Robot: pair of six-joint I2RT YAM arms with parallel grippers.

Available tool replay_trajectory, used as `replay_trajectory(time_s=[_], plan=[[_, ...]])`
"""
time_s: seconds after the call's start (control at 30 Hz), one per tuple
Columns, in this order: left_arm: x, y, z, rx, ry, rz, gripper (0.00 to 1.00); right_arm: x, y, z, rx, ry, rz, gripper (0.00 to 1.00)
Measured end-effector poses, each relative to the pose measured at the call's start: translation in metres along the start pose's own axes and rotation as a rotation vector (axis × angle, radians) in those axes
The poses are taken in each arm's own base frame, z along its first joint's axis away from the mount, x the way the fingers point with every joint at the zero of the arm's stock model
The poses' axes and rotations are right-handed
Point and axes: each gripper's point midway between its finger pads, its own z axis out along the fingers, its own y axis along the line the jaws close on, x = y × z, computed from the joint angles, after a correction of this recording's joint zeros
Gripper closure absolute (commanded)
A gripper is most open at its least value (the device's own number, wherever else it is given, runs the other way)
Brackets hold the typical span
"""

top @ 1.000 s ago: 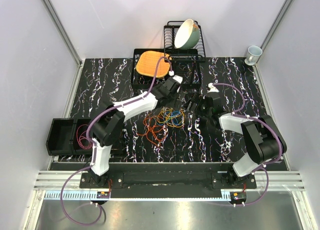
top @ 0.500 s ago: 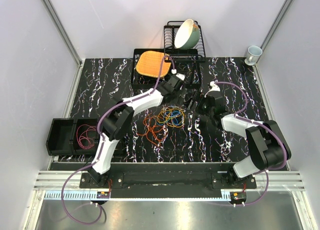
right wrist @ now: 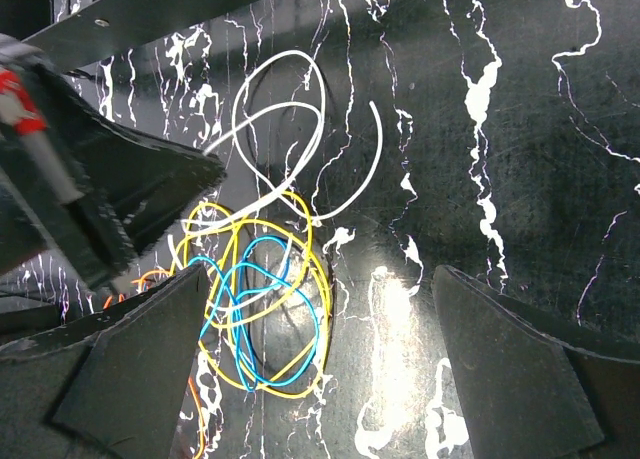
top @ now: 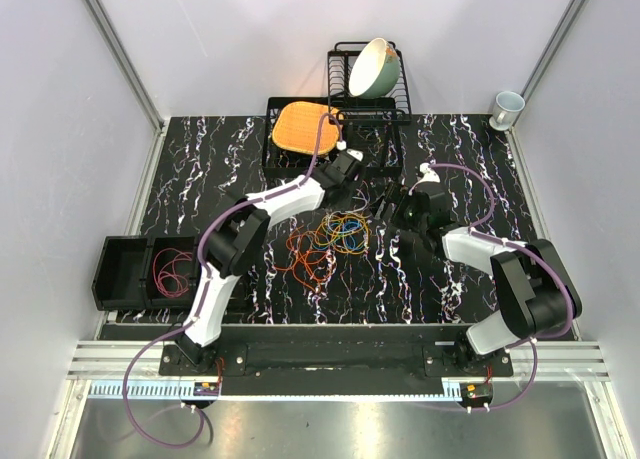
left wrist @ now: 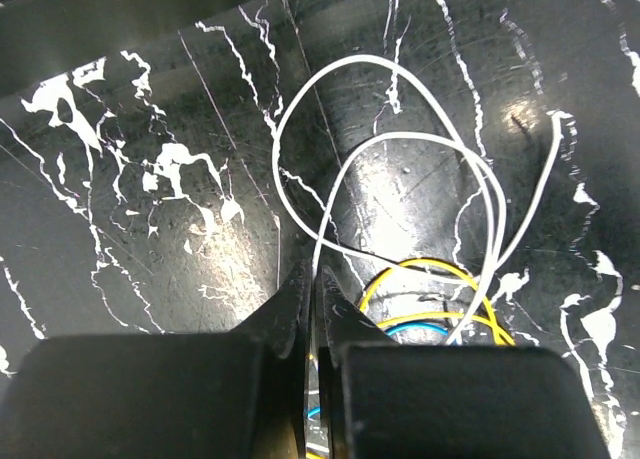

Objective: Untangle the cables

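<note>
The cables (top: 330,241) lie as a loose tangle of orange, yellow, blue and white loops at the table's middle. My left gripper (top: 360,189) is at the tangle's far edge. In the left wrist view it (left wrist: 312,271) is shut on a thin white cable (left wrist: 372,58), which runs down between the fingertips, with yellow (left wrist: 420,264) and blue (left wrist: 420,327) loops just beside. My right gripper (right wrist: 320,271) stands wide open above the marble top. Yellow loops (right wrist: 300,219) and blue loops (right wrist: 262,241) lie near its left finger, and the white cable (right wrist: 290,57) curls beyond them.
A black dish rack holds a green bowl (top: 374,67) at the back. An orange mat (top: 303,126) sits in a black tray beside it, and a pale cup (top: 507,108) stands at the back right. A black bin (top: 125,272) at the left holds red cable loops (top: 172,275).
My left gripper reached a little farther over the tangle's far edge, then closed its jaws on the white cable. The right gripper shifted slightly and stays open.
</note>
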Motion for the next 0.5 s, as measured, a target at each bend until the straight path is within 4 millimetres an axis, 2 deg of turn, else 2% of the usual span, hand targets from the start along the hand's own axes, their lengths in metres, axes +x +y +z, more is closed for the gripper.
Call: replay_trajectory(time_s=[0.13, 0.23, 0.33, 0.43, 0.5], plan=[[-0.01, -0.001, -0.012, -0.002, -0.008, 0.001, 1.0, 0.002, -0.001, 0.001, 0.004, 0.005, 0.001, 0.0], [-0.023, 0.003, -0.041, -0.009, -0.028, 0.003, 1.0, 0.002, -0.001, 0.001, 0.004, 0.005, 0.001, 0.0], [-0.055, 0.007, -0.093, -0.002, -0.109, -0.004, 1.0, 0.002, -0.002, 0.001, 0.004, 0.007, 0.001, 0.0], [-0.095, 0.012, -0.156, 0.013, -0.246, -0.026, 1.0, 0.003, -0.002, 0.001, 0.008, 0.011, 0.002, 0.0], [-0.116, 0.019, -0.199, 0.013, -0.333, -0.04, 1.0, 0.003, -0.003, 0.001, 0.008, 0.012, 0.002, 0.0]])
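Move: Just beyond and to the right of the left hand, about 1 cm ahead and 3 cm over, lie the loops of the white cable it already pinches, barely below its fingertips. The yellow-blue tangle is centred some 8 cm back and level sideways, the orange cable about 15 cm back and 9 cm left; the dish rack's middle is roughly 9 cm ahead, 2 cm left. From the idle right hand, the white loops are about 3 cm ahead, 6 cm left and 6 cm down. Pulling the white cable up and away from the table, the left hand keeps its shut pinch and climbs about 23 cm, slowly at first, then fast. It drifts nearly 4 cm to the left on the way, while the wrist tips the fingers some 20 degrees outward from their downward slant. ##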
